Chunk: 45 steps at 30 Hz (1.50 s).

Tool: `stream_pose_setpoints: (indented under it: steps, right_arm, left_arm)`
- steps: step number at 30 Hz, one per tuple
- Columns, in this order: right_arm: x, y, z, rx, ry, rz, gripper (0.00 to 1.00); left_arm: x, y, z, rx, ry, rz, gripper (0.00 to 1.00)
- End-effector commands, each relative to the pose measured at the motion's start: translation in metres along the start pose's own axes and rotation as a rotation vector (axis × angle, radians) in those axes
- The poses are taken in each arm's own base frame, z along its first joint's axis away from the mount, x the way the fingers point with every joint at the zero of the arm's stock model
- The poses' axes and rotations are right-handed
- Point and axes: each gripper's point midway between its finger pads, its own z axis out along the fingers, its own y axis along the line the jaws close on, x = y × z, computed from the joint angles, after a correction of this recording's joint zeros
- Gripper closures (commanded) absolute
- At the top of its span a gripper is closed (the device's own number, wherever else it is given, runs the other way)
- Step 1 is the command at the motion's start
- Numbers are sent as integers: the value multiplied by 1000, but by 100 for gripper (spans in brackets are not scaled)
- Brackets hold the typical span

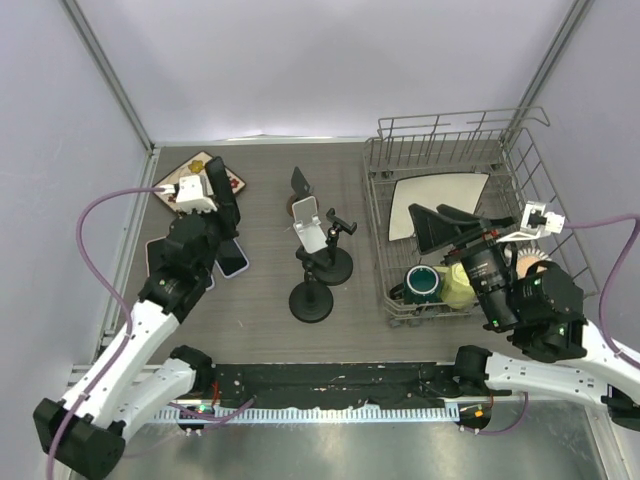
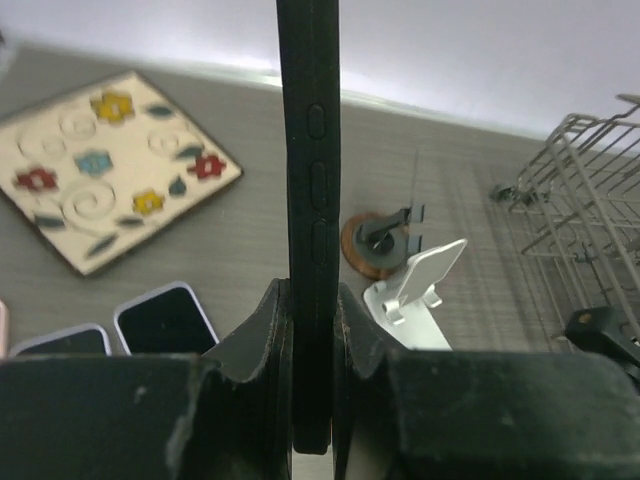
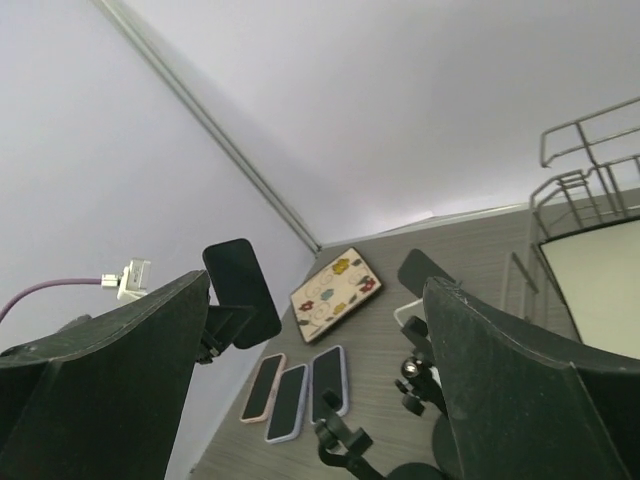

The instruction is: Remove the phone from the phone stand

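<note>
A black phone (image 2: 312, 150) stands edge-on between the fingers of my left gripper (image 2: 312, 340), which is shut on it. In the top view that gripper (image 1: 218, 205) holds the phone (image 1: 222, 185) in the air over the table's left side, away from the stands. From the right wrist the phone (image 3: 242, 290) shows as a dark slab above the table. A white phone stand (image 1: 310, 228) in the middle carries nothing. My right gripper (image 1: 442, 222) is open over the dish rack, with nothing between its fingers (image 3: 100, 380).
Three phones (image 3: 295, 395) lie flat side by side at the left, near a floral tile (image 2: 100, 165). Two black clamp stands (image 1: 312, 300) and a stand on a brown base (image 2: 380, 240) surround the white one. A wire dish rack (image 1: 520, 150) holds a white plate and a green cup (image 1: 422, 283).
</note>
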Motion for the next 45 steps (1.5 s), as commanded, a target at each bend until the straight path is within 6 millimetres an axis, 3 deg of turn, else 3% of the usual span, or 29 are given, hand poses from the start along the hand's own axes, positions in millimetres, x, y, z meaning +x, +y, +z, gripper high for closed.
stream_pose_setpoints:
  steps: [1, 2, 7, 11, 18, 22, 27, 34, 39, 45]
  right_arm:
    - [19, -31, -9, 85, 45, -126, 6]
    - [23, -40, -10, 116, 48, -146, 5]
    - [37, -69, -22, 178, 68, -203, 4]
    - [53, -89, -30, 213, 79, -240, 4]
    - [49, -109, -41, 248, 59, -299, 4]
    - [48, -118, -46, 267, 42, -285, 4]
    - [45, -119, -48, 264, 32, -272, 4]
    - [46, -117, -46, 265, 39, -285, 4]
    - [44, -116, -46, 265, 37, -279, 4]
    - [41, -116, -47, 273, 39, -274, 5]
  left_arm:
    - [35, -3, 22, 96, 132, -290, 100]
    - [57, -7, 24, 138, 203, -317, 100]
    - [91, -5, 55, 162, 282, -469, 100]
    - [113, -4, 75, 154, 327, -527, 100]
    - [145, 14, 113, 53, 347, -544, 100]
    - [168, 20, 122, 27, 388, -572, 100]
    - [192, 28, 120, -11, 419, -591, 94]
    - [204, 45, 109, -80, 447, -562, 47]
    - [205, 50, 103, -106, 471, -525, 28]
    - [186, 49, 94, -99, 456, -487, 11]
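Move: Ahead and below the left hand, which already holds the black phone, the bare table spot where it is to lie is about 10 cm forward, 2 cm right and 26 cm down. The nearest phone of the row lies some 5 cm forward and 5 cm left of the hand; the flowered tile about 21 forward, 12 left; the white phone stand 9 forward, 16 right. From the right hand the spot lies roughly 22 cm forward, 36 left, 41 down. Lowering the black phone some 24 cm, first with a steep drop and then easing forward about 8 cm, the left hand tips its fingers down around 35 degrees and rolls left side down to lay the phone flat beside the row; then the fingers open wide and let go. The empty, open right hand sinks about 12 cm and draws 6 cm right, away from the stands. ##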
